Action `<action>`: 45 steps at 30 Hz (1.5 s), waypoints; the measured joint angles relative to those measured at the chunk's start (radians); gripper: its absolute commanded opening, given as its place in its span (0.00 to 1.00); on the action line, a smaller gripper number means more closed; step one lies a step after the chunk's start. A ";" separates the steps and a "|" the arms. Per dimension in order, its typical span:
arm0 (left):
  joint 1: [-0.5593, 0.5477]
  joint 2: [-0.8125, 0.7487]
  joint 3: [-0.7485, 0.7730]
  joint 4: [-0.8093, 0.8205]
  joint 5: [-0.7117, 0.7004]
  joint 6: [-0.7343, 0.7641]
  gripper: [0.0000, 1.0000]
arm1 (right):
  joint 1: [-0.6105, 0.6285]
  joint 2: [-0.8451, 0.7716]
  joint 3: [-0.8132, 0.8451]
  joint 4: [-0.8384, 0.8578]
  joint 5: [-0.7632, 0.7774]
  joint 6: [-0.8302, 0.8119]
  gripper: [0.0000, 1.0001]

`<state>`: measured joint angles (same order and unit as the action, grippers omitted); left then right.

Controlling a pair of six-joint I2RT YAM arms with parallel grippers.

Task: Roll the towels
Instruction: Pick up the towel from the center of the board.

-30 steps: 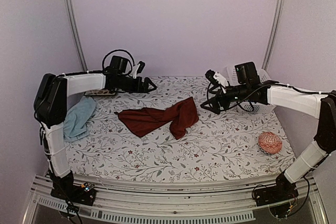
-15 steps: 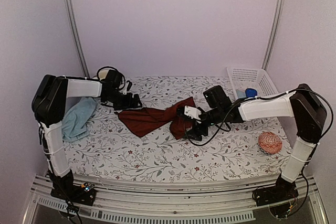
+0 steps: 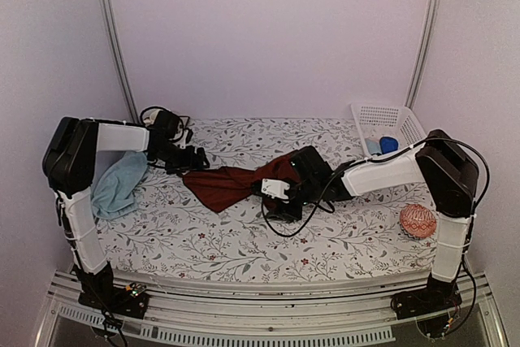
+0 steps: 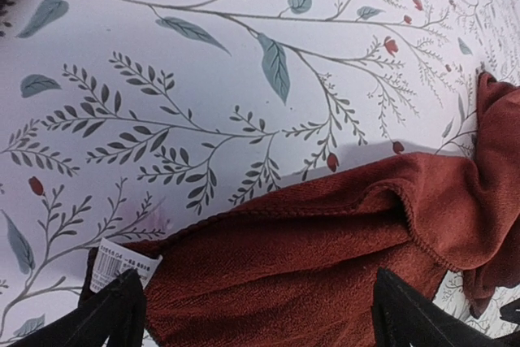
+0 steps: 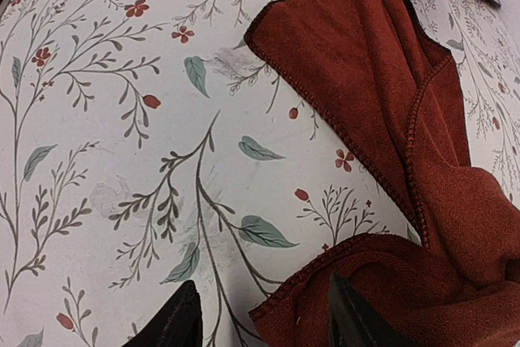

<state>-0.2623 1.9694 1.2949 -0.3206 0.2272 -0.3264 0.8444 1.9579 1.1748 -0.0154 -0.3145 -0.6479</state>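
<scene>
The dark maroon towel [image 3: 231, 185] lies crumpled in the middle of the table. My left gripper [image 3: 193, 161] is low over its left corner. In the left wrist view that gripper [image 4: 260, 324] stands open wide, with maroon towel [image 4: 309, 258] and its white label [image 4: 122, 264] between the fingertips [image 4: 114, 314]. My right gripper [image 3: 273, 201] is down at the towel's near right end. In the right wrist view this gripper [image 5: 264, 324] has its jaws apart, the hemmed corner of the towel [image 5: 382, 79] lying between them. The pale blue towel [image 3: 119, 184] lies bunched at the left edge.
A white basket [image 3: 404, 123] at the back right holds a small bright blue object [image 3: 388, 144]. An orange-pink patterned ball [image 3: 418, 220] sits near the front right. A dark flat item lies behind the left arm, mostly hidden. Loose black cables hang under the right wrist.
The right arm swung from the basket side down to the maroon towel's near right corner, and its jaws narrowed. The left gripper came down from the back to the towel's left corner.
</scene>
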 measured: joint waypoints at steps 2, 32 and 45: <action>0.006 0.000 0.000 0.001 0.000 0.000 0.97 | 0.004 0.010 0.000 0.003 0.023 0.008 0.50; 0.064 0.000 -0.023 0.031 0.010 -0.002 0.97 | -0.006 0.044 0.021 -0.077 0.171 0.127 0.02; 0.064 0.024 -0.024 0.055 -0.003 0.065 0.93 | -0.184 -0.223 0.082 -0.246 0.175 0.183 0.02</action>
<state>-0.1978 1.9930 1.2713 -0.2661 0.2237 -0.2611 0.6605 1.7351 1.2564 -0.2619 -0.1398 -0.4652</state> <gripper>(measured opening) 0.950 0.024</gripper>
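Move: The dark-red towel's near flap lies about 3 cm ahead of the right hand and 4 cm below its half-open fingers. The towel's tagged end is roughly 24 cm left and 12 cm ahead of the right hand. From the wide-open left hand that tagged end lies some 4 cm left, level fore and aft, 4 cm down. The light-blue towel is about 16 cm left and 5 cm back of the left hand. Right hand dips, pinches the flap, lifts it about 13 cm rightward and forward; left hand edges left. ##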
